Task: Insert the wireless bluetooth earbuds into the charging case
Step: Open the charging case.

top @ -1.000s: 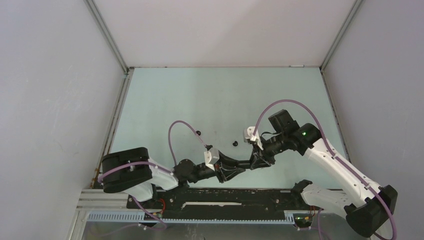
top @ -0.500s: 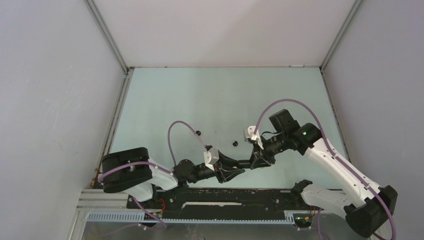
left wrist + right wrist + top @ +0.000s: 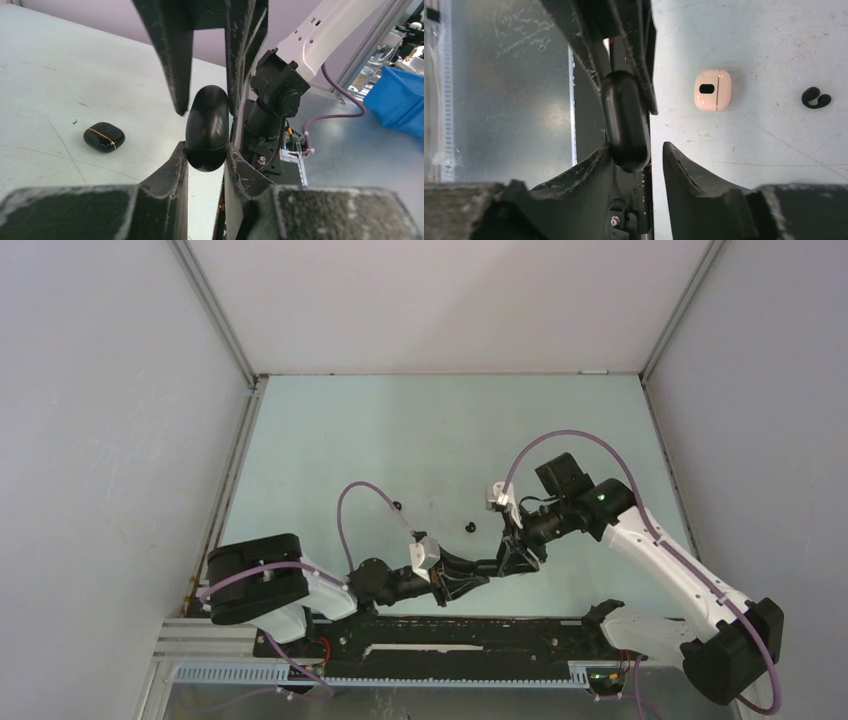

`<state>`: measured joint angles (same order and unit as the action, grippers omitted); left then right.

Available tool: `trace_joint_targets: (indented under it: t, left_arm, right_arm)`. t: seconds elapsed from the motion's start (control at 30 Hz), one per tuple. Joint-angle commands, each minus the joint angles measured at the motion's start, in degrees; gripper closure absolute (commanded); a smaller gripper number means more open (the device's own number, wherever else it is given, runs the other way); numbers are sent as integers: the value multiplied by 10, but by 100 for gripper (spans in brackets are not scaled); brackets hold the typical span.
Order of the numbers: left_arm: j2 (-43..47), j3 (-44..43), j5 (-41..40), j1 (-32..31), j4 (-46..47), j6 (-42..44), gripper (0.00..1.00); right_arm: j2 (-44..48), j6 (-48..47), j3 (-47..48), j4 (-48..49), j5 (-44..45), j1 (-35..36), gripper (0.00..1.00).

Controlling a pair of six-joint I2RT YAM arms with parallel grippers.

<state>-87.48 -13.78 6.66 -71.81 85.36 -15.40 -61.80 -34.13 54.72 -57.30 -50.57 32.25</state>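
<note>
A black oval charging case (image 3: 207, 125) hangs above the table, near its front edge. My left gripper (image 3: 206, 150) is shut on its lower end. My right gripper (image 3: 639, 150) reaches in from the opposite side and stands open around the same case (image 3: 624, 120). One right finger touches the case and the other stands clear of it. In the top view the two grippers meet nose to nose, left gripper (image 3: 478, 573) against right gripper (image 3: 507, 560). Two tiny black earbuds (image 3: 396, 505) (image 3: 470, 527) lie on the table beyond them. One hook-shaped black earbud (image 3: 815, 97) shows in the right wrist view.
A second black case with a gold seam (image 3: 104, 137) lies on the pale green table (image 3: 420, 430). A cream case (image 3: 712, 89) lies there too, near the hook-shaped earbud. White walls enclose the table on three sides. The black mounting rail (image 3: 450, 635) runs along the near edge.
My right gripper's jaws have spread off the black case and that arm has shifted slightly back. My left gripper has closed tighter on the case.
</note>
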Motion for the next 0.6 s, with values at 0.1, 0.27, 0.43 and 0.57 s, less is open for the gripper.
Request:
trace_joint_targets:
  t: [0.1,0.27,0.43,0.57]
  left_arm:
    - [-4,-8,23,0,29,19,100]
    - [1,-2,18,0,29,21,100]
    - [5,6,1,5,29,16,100]
    - [27,23,-10,24,28,5,100]
  right_arm:
    - [-55,51,59,8,-105,-75,50]
    - [-60,50,63,6,-130,-91,47]
    - [-51,-11,101,-60,-176,-123,40]
    - [-44,-31,127,-71,-169,-163,38]
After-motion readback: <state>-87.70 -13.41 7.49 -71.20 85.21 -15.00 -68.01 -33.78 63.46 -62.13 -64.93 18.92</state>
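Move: The left hand still holds the closed black charging case, its middle about 2 cm to the right of and 1 cm above that hand point. From the right hand, the case lies about 2 cm left and 1 cm back, roughly level, reaching in between the open fingers. From the right hand, on the table some 15 cm lower, the nearest black earbud is about 5 cm ahead and 4 cm left, and the gold-striped case about 4 cm ahead and 8 cm right. The right hand sweeps forward about 4 cm and up 5 cm off the left-held case, tilting and opening wider. ##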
